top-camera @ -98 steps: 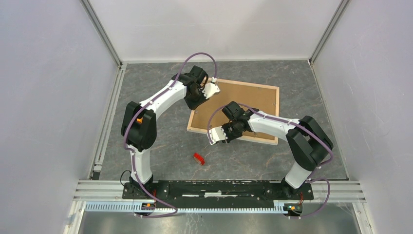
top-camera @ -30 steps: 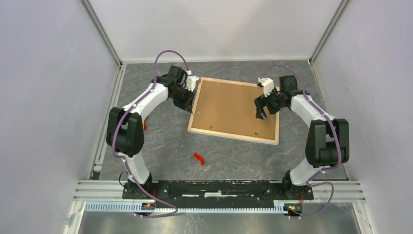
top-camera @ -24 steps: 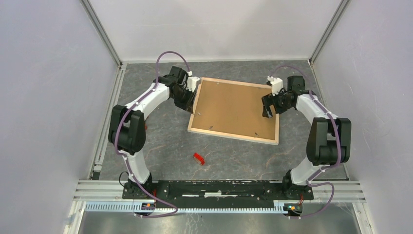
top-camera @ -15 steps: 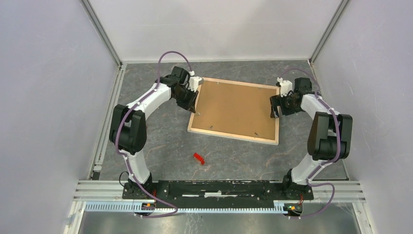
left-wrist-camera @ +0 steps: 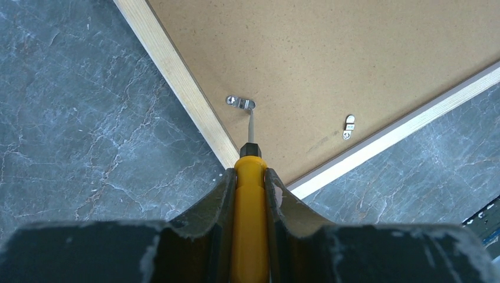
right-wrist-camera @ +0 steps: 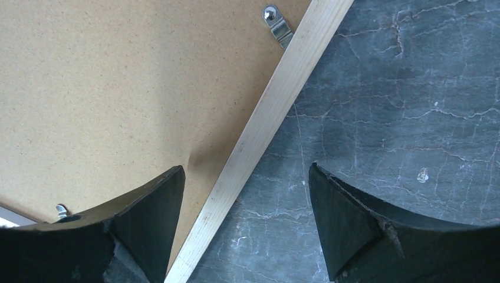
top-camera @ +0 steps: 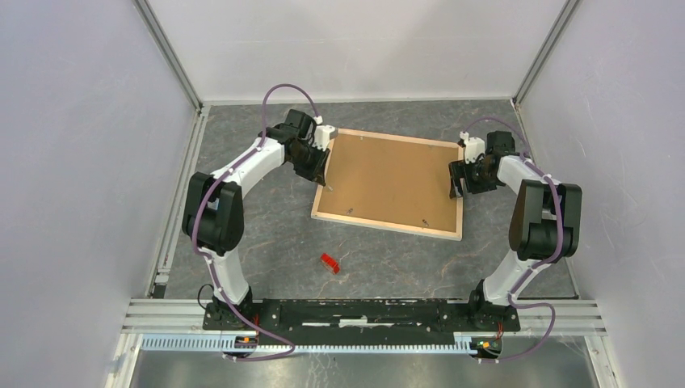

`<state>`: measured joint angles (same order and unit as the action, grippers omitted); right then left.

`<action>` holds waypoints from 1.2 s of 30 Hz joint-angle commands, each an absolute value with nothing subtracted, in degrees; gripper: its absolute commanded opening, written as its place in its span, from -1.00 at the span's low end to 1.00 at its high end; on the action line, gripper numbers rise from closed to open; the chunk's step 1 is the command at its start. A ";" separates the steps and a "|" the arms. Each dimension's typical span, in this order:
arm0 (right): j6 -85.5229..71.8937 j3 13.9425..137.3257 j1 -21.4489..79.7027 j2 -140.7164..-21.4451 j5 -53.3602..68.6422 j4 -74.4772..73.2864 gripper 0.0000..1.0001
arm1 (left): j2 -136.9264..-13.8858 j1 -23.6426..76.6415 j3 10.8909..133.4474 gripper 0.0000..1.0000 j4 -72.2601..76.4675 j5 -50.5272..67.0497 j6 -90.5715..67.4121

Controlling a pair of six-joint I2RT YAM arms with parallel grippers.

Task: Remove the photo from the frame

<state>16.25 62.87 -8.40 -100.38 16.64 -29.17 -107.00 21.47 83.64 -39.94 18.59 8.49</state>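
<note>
The frame (top-camera: 387,225) lies face down on the grey table, its pale wood edges around a brown backing board (top-camera: 392,178). The photo is hidden under that board. My left gripper (top-camera: 317,160) at the frame's left edge is shut on a yellow-handled screwdriver (left-wrist-camera: 250,200), whose metal tip touches a silver turn clip (left-wrist-camera: 240,103) on the board. My right gripper (right-wrist-camera: 246,177) is open and straddles the frame's right wood edge (right-wrist-camera: 277,100), one finger over the board, the other over the table.
A small red object (top-camera: 329,263) lies on the table in front of the frame. More silver clips (left-wrist-camera: 349,125) (right-wrist-camera: 277,23) sit along the board's edges. Grey enclosure walls stand close on both sides.
My right gripper has moved rightward off the backing board to the frame's right edge, its jaws narrowing slightly. The left gripper with the screwdriver has barely shifted.
</note>
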 commanded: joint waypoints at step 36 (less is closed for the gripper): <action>16.98 65.35 -7.89 -107.76 15.52 -25.02 -0.15 | -104.29 21.52 89.65 -0.96 -40.88 21.83 11.39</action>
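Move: The left-side metal tab, its free end at the tip of the screwdriver in the left hand, lies about 2 cm ahead, 3 cm right and 7 cm below that hand; the front-left tab is some 5 cm back and 9 cm right. The right rail lies level with the right hand, about 1 cm left and 1 cm below; the right-side tab is 7 cm ahead and 2 cm left, the front-right tab 7 cm back and 8 cm left. The left-side tab's free end is pushed forward by the screwdriver tip as the left hand goes about 2 cm forward and 1 cm right; that hand then rises some 3 cm, easing forward and finally back, and the tip comes free. Around the right rail, the right hand's fingers close to about half open, while the hand sinks 1 cm, then shifts 1 cm left. ##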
